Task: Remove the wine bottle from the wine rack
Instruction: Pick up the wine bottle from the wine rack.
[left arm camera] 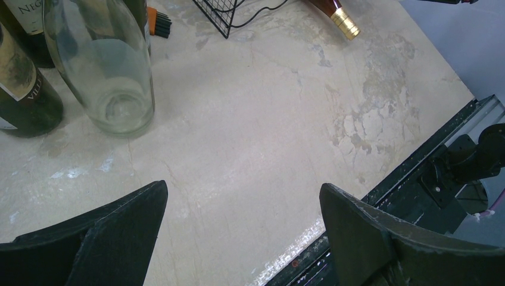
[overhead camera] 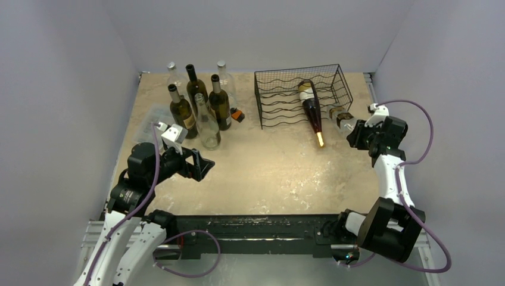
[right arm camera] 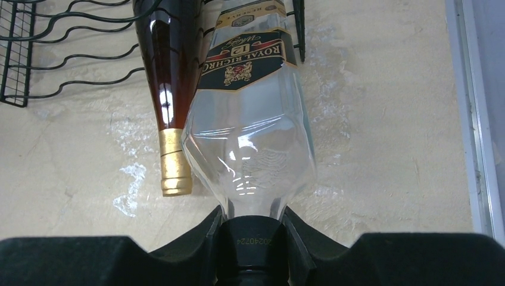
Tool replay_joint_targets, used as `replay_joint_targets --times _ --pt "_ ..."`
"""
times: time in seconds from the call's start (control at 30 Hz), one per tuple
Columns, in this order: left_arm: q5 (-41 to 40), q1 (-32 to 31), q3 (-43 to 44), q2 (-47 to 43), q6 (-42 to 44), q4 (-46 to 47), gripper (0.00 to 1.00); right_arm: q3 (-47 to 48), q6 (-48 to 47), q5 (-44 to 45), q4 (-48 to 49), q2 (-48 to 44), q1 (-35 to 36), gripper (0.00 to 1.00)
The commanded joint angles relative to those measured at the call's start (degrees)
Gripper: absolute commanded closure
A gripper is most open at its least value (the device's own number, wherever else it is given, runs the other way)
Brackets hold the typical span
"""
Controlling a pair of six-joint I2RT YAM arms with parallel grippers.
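The black wire wine rack [overhead camera: 280,95] stands at the back right of the table. A clear wine bottle [right arm camera: 250,137] with a black and gold label lies neck-first toward me, its far end reaching into the rack's [right arm camera: 15,53] right front corner. My right gripper [right arm camera: 255,238] is shut on its black-capped neck; from above the gripper [overhead camera: 355,128] sits just right of the rack. A dark red wine bottle [right arm camera: 170,77] with a gold cap lies beside it, its neck sticking out of the rack. My left gripper [left arm camera: 244,196] hovers open over bare table at the left.
Several upright bottles [overhead camera: 196,104] stand at the back left, the nearest a clear empty one [left arm camera: 107,71] just ahead of my left gripper. A small orange and black item [overhead camera: 237,115] lies beside them, and a clear plastic box [overhead camera: 152,119] at the left edge. A black rail [overhead camera: 250,226] runs along the near edge.
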Motion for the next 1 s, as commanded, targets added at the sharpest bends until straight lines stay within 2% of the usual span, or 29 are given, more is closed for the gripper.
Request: replay_joint_targets --times 0.0,0.6,0.97 --pt "-0.27 0.27 -0.13 -0.42 0.80 0.62 0.00 1.04 -2.55 -1.27 1.18 -3.59 -0.21 1.00" --pt "-0.09 0.27 -0.15 -0.95 0.80 0.63 0.00 3.64 -9.22 -0.04 -6.81 -10.51 -0.72 1.00" --pt "0.19 0.27 -0.24 -1.30 0.83 0.64 0.00 8.19 -16.34 1.82 -14.11 -13.17 -0.77 1.00"
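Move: Clamped already in the right hand by its black-capped neck, the clear wine bottle has its middle about 9 cm ahead, 5 cm left and 3 cm below that hand. The wine rack's middle is some 17 cm ahead, 20 cm left and 4 cm lower; the red-brown bottle in it centres about 11 cm ahead, 16 cm left and 6 cm lower. From the left hand, the clear bottle lies roughly 20 cm ahead, 57 cm right and 13 cm below. Drawing back towards its own base, the right hand pulls the clear bottle about 5 cm out over the rack's front edge, past the red-brown bottle's gold neck, rising only a little. Its grip on the neck stays as it was while the wrist rolls its left side down some 10 degrees and turns slightly counter-clockwise. ##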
